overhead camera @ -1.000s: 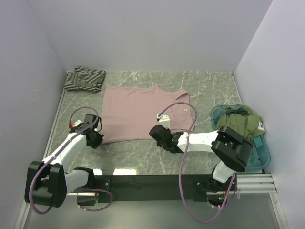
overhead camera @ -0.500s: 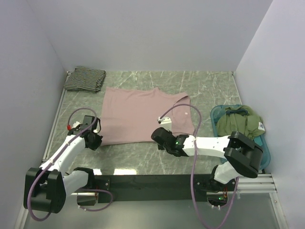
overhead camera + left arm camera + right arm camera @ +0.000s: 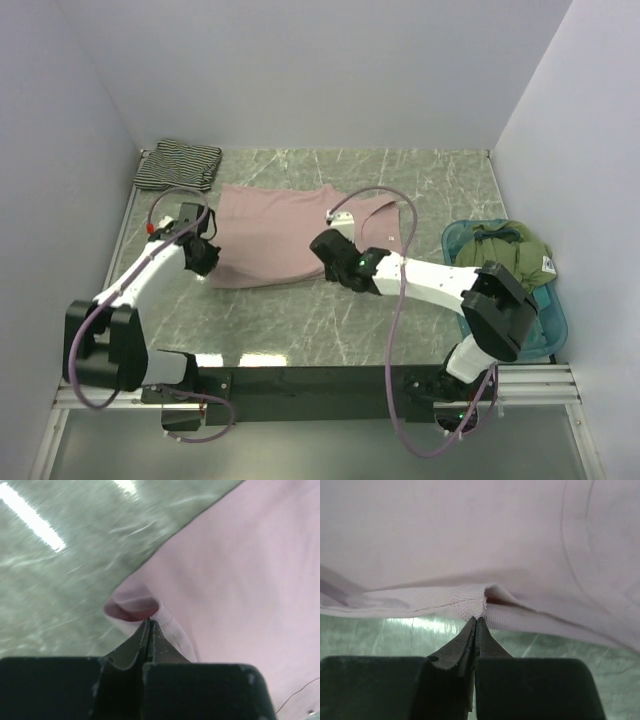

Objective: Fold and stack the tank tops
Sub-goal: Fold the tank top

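Note:
The mauve-pink tank top [image 3: 275, 230] lies spread on the marble table, its near hem lifted off the surface. My left gripper [image 3: 205, 255] is shut on the hem's left corner, where the fabric [image 3: 150, 611] puckers at the fingertips. On the hem's right part my right gripper [image 3: 328, 250] is shut too, pinching a ribbed fold [image 3: 477, 606] just above the table. The striped tank top [image 3: 178, 165] sits folded in the far left corner, away from both arms.
A teal tray [image 3: 550, 315] at the right edge holds a crumpled olive-green garment [image 3: 505, 257]. Grey walls close in the table on the left, back and right. The arms' black base rail runs along the near edge.
Both grippers have moved away from me with the pink top's near hem, which now lies further back. The right gripper stayed closed on the hem during this time.

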Controlling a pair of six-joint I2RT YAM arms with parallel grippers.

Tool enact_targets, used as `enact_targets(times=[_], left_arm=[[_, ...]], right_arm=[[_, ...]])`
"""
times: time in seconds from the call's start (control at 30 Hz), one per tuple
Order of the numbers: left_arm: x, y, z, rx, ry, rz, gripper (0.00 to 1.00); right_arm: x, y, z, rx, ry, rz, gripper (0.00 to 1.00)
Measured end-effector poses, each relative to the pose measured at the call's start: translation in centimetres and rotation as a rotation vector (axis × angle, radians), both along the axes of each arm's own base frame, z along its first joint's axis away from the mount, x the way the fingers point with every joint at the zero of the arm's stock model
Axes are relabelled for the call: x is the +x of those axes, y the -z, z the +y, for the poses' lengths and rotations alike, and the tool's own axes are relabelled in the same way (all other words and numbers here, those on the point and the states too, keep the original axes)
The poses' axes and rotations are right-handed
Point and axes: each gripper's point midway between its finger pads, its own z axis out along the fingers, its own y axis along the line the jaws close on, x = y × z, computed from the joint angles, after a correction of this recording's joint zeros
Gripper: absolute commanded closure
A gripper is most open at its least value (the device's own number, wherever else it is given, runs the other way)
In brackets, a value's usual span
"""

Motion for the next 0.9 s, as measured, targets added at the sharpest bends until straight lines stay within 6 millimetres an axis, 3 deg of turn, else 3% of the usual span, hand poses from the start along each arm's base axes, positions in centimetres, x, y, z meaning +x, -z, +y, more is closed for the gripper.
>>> enact_targets(times=[0.13,0.37,0.9], left_arm=[[2.8,0.0,-0.4,0.004,0.007,0.002,0.99],[6.3,1.4,-0.3,0.014,-0.004,0.042,0.99],[9.3,0.8,1.3,-0.003,-0.044,0.012,0.99]], right_arm=[[2.8,-0.4,0.0,-0.010,0.015,0.005,1.00],[5.1,1.5,0.0,-0.063,-0.003,0.067,1.00],[7.0,2.1,-0.4,-0.071,0.000,0.094,1.00]])
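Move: My two hands pinch the tank top's near edge some 6 cm above the table. Its far edge lies about 30 cm straight ahead of my left hand and about 31 cm straight ahead of my right. The neck opening is roughly 17 cm ahead and 12 cm to the right of my right hand. The folded striped top sits some 38 cm ahead and 12 cm left of my left hand. Keeping both pinches shut on the pink near edge, I swing my hands forward together over the cloth towards its far edge, my left about 9 cm and my right about 7 cm. They go quickly at first, then ease to a creep, sinking a centimetre or two; my right wrist tips its fingers down by only some 5 degrees. ##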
